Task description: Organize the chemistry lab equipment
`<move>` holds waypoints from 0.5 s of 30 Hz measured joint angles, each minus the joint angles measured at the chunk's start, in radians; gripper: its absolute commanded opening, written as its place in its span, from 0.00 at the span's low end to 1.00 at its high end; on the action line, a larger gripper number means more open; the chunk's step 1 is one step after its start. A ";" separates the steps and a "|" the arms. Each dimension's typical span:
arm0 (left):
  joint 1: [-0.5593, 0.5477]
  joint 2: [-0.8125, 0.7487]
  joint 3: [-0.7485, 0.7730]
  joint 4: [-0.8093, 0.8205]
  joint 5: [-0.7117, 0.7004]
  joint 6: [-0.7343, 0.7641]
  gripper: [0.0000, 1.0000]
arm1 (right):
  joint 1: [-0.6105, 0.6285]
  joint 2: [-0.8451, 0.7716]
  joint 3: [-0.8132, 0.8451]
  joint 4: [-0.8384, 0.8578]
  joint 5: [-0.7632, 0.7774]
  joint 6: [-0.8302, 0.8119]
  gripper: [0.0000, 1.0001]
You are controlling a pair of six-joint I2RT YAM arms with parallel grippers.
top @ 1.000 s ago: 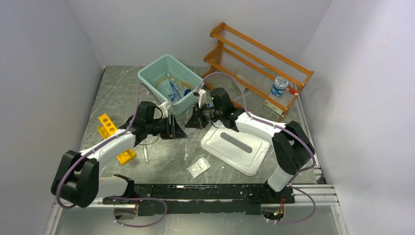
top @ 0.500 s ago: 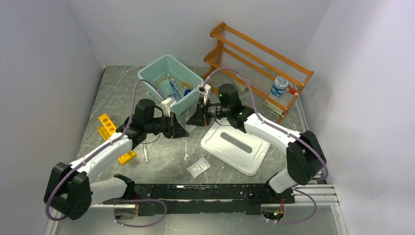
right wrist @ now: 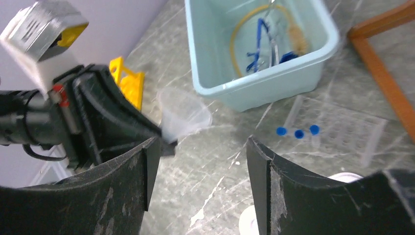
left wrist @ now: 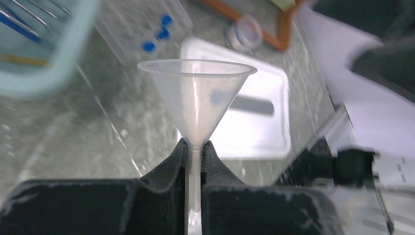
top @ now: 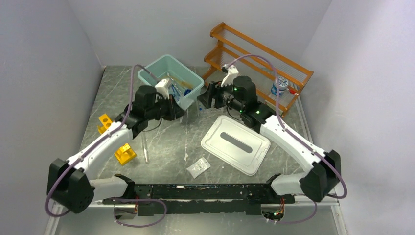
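A clear plastic funnel (left wrist: 197, 98) stands with its stem pinched between the fingers of my left gripper (left wrist: 195, 144), which is shut on it. From the top, the left gripper (top: 178, 110) hovers just in front of the teal bin (top: 147, 78). My right gripper (right wrist: 200, 147) is open with nothing between its fingers, and the funnel (right wrist: 183, 115) sits just beyond its left finger. The bin (right wrist: 303, 73) holds blue-framed goggles (right wrist: 257, 54), amber tubing (right wrist: 240, 34) and a brush (right wrist: 296, 34). Blue-capped vials (right wrist: 296, 132) stand in a clear tray beside the bin.
A yellow test-tube rack (top: 105, 125) lies at the left with a glass tube (top: 145, 152) near it. A white lid (top: 236, 144) and a small plastic bag (top: 198, 167) lie in front. The orange shelf (top: 259, 63) at the back right carries a small jar (top: 279, 85).
My left gripper has shut on the funnel's stem and swung with it toward the bin. My right gripper has opened, let the funnel go and drawn back toward the shelf.
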 measured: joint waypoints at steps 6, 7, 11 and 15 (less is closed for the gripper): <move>0.019 0.222 0.288 -0.057 -0.239 -0.031 0.05 | -0.001 -0.127 -0.039 -0.013 0.148 0.014 0.68; 0.027 0.257 0.326 -0.058 -0.259 -0.034 0.05 | -0.001 -0.142 -0.049 -0.014 0.164 0.017 0.68; 0.082 0.443 0.513 -0.076 -0.296 -0.028 0.05 | -0.002 -0.167 -0.092 -0.019 0.201 0.029 0.68; 0.122 0.624 0.650 -0.091 -0.277 0.073 0.05 | -0.002 -0.169 -0.128 -0.045 0.217 0.040 0.68</move>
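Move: The left hand already pinches the clear funnel by its stem; the middle of the green bin lies about 19 cm ahead of it, 7 cm to its left and 14 cm below. The blue-capped tubes lie some 9 cm ahead and 8 cm to its right, about 19 cm down. From the open, empty right hand the bin's middle is roughly 13 cm ahead, 16 cm left and 21 cm lower. The left carries the funnel some 20 cm forward over the bin, the open right moving 5 cm right. ##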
